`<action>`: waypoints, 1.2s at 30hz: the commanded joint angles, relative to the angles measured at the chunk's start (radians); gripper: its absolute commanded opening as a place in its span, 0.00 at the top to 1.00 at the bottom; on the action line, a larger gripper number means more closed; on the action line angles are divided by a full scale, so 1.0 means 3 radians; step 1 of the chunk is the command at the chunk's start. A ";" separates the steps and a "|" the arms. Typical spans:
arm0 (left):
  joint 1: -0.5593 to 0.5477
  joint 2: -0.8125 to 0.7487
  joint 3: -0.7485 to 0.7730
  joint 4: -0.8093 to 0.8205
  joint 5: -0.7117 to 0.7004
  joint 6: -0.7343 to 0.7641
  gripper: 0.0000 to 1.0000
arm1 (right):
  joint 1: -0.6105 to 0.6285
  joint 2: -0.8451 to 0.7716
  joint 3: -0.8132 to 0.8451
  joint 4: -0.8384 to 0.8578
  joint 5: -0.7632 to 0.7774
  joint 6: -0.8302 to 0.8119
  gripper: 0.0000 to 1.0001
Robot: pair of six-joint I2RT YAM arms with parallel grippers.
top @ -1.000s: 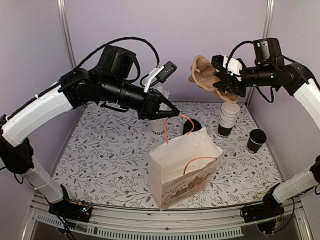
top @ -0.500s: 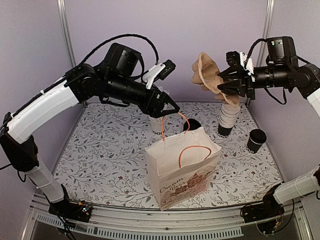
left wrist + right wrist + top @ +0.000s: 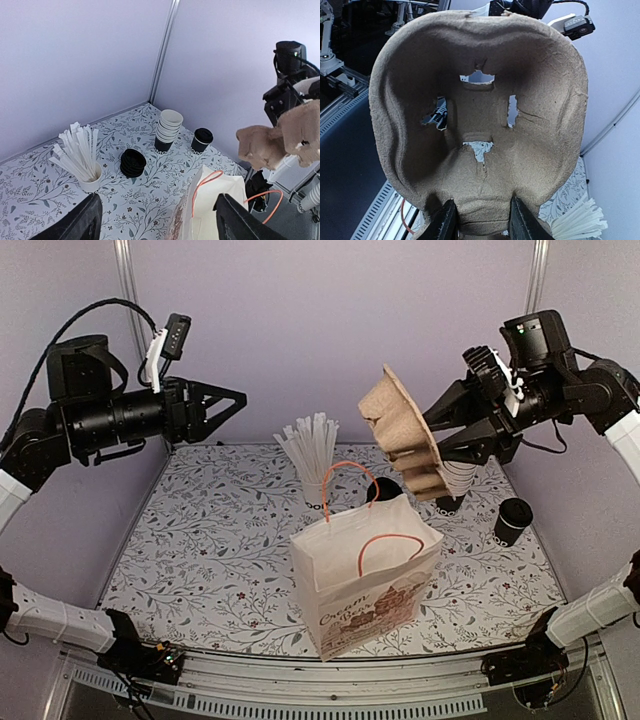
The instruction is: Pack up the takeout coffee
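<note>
The takeout coffee (image 3: 513, 520), a black lidded cup, stands at the right of the table, also in the left wrist view (image 3: 201, 140). A white paper bag (image 3: 365, 575) with orange handles stands open in the middle, its mouth low in the left wrist view (image 3: 220, 200). My left gripper (image 3: 235, 405) hangs open and empty, high at the left, far from the bag; its black fingers (image 3: 75, 225) frame the view. My right gripper (image 3: 482, 222) is shut on a brown pulp cup carrier (image 3: 480, 100). It holds the carrier (image 3: 400, 440) tilted above the bag's far right side.
A stack of lidless white cups (image 3: 458, 480) stands behind the carrier, left of the coffee. A pile of black lids (image 3: 133, 163) lies beside it, just behind the bag. A white cup of straws (image 3: 312, 455) stands at the back middle. Walls close the back and sides.
My left gripper let go of the bag's handle, opened and drew back up to the left. My right gripper swung the carrier round and closer to the bag.
</note>
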 commanded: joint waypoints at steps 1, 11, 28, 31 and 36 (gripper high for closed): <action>0.0095 -0.0088 -0.0189 0.0129 -0.0143 -0.0205 0.20 | 0.0218 0.0038 -0.0070 -0.0257 -0.0258 -0.0168 0.65; 0.0113 -0.0104 -0.0331 0.0183 -0.0094 -0.0254 0.20 | 0.0266 0.0235 -0.0332 -0.0188 -0.0259 -0.0315 0.66; 0.0162 -0.0259 -0.0570 0.0195 -0.0101 -0.0222 0.20 | 0.0316 0.0503 -0.0682 -0.0109 0.0148 -0.0390 0.67; 0.0175 -0.0257 -0.0630 0.0214 -0.0082 -0.0217 0.20 | 0.0316 0.0525 -0.0726 -0.0110 0.0232 -0.0385 0.67; 0.0191 -0.0257 -0.0711 0.0245 -0.0046 -0.0198 0.20 | 0.0324 0.0564 -0.0757 -0.0104 0.0472 -0.0314 0.67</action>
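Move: From the right hand, which already holds the cup carrier, the paper bag's open mouth lies about 6 cm left, 2 cm back and some 20 cm below. On the table, roughly 40 cm below this hand, the black lid stack is about 29 cm ahead and 1 cm to the right, and the straw cup 31 cm ahead and 16 cm to the left. From the left hand the bag's mouth is around 11 cm back, 23 cm right and 21 cm down. Keeping its pinch on the cup carrier, the right hand first eases back a couple of centimetres, then sinks steadily, about 13 cm in all, drifting some 4 cm left and coming forward again, to bring the carrier down between the bag's orange handles, while the wrist tilts some 20 degrees so the fingers, which point left, dip more steeply. The left hand, empty with fingers still open and clear of the bag, sinks about 5 cm and turns slightly counter-clockwise. ##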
